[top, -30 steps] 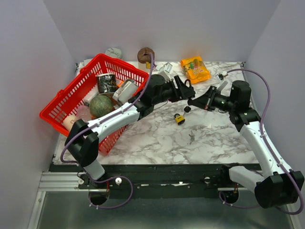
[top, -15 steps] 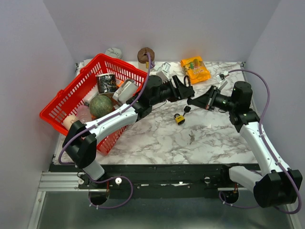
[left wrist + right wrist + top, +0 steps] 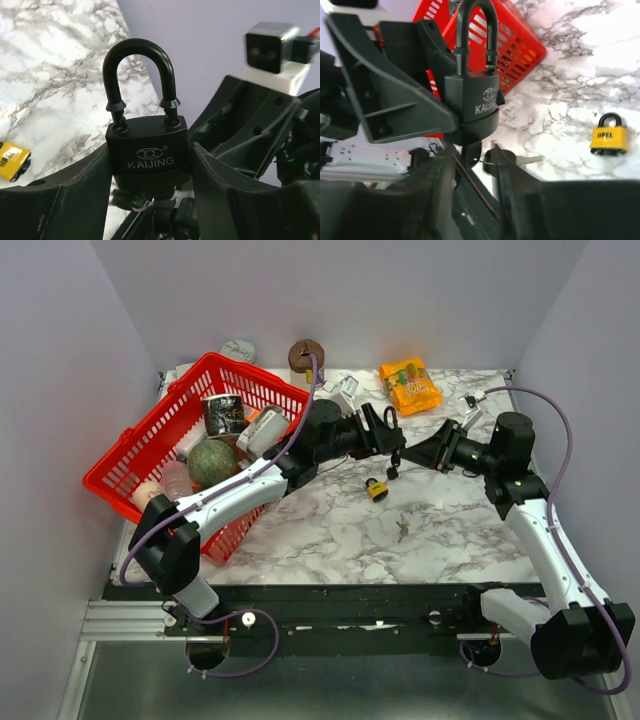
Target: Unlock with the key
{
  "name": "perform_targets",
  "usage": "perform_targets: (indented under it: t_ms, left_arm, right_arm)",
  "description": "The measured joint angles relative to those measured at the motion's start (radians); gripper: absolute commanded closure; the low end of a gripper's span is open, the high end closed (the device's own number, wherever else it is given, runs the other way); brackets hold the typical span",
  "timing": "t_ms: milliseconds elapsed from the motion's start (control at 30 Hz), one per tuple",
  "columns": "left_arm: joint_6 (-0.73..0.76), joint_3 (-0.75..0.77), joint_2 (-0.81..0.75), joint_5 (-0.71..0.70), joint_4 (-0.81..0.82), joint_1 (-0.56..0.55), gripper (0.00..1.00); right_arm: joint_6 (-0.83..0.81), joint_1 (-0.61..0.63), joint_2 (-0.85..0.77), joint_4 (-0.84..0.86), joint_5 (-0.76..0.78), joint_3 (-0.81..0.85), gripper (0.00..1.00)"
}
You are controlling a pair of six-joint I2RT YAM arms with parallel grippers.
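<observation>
My left gripper point(image 3: 150, 152) is shut on a black KAIJING padlock point(image 3: 147, 145), held in the air above the table with its shackle up. In the top view the padlock point(image 3: 389, 432) sits in the left gripper point(image 3: 386, 438) at the table's middle. A black-headed key point(image 3: 471, 149) stands in the bottom of the padlock point(image 3: 475, 102), and a second key point(image 3: 522, 160) dangles from it on a ring. My right gripper point(image 3: 472, 157) sits just below the lock, its fingers apart on either side of the key's head. Its tip point(image 3: 408, 454) faces the left gripper.
A small yellow padlock point(image 3: 376, 489) lies on the marble under the grippers, with a loose key point(image 3: 402, 528) nearer the front. A red basket point(image 3: 120, 472) full of items stands at the left. An orange snack bag point(image 3: 409, 385) and a brown ring point(image 3: 305, 354) lie at the back.
The right gripper's fingers have parted from the key and its tip has drawn slightly back to the right. The left gripper still holds the black padlock.
</observation>
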Motion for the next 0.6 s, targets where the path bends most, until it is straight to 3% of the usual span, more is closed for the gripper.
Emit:
perform_targets:
  t_ms: [33, 233, 367, 600]
  left_arm:
    - [0.000, 0.000, 0.000, 0.004, -0.018, 0.000, 1.00]
    - [0.023, -0.004, -0.002, 0.046, -0.106, 0.023, 1.00]
    - [0.061, -0.011, -0.002, 0.118, -0.117, 0.041, 1.00]
    - [0.158, -0.111, -0.077, 0.378, -0.081, 0.068, 1.00]
  right_arm:
    - [-0.009, -0.007, -0.014, -0.007, 0.001, -0.004, 0.36]
    - [-0.056, -0.045, -0.126, -0.021, -0.010, -0.027, 0.28]
    - [-0.089, -0.052, -0.125, -0.048, -0.038, 0.010, 0.09]
    - [-0.177, -0.052, 0.011, -0.102, -0.159, 0.193, 0.08]
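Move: The black padlock is held in the left hand's fingers, with the keys hanging about 4 cm below and 3 cm back, 1 cm to the right. From the right hand the keys lie some 3 cm left, 1 cm back and 2 cm lower, and the padlock body about 4 cm left, 2 cm ahead and 3 cm higher. The yellow padlock is on the table, roughly 1 cm ahead and 1 cm to the right of the left hand, some 19 cm below it. The left fingers keep their grip on the black padlock while the right fingers, already parted at the keys, spread almost fully and come clear. The right hand eases back 2 cm, then rises about 6 cm, its fingertips tilting upward. The left hand first sinks some 3 cm, then draws back faster and a little left, carrying the padlock away from the right hand and turning about 20 degrees clockwise. ##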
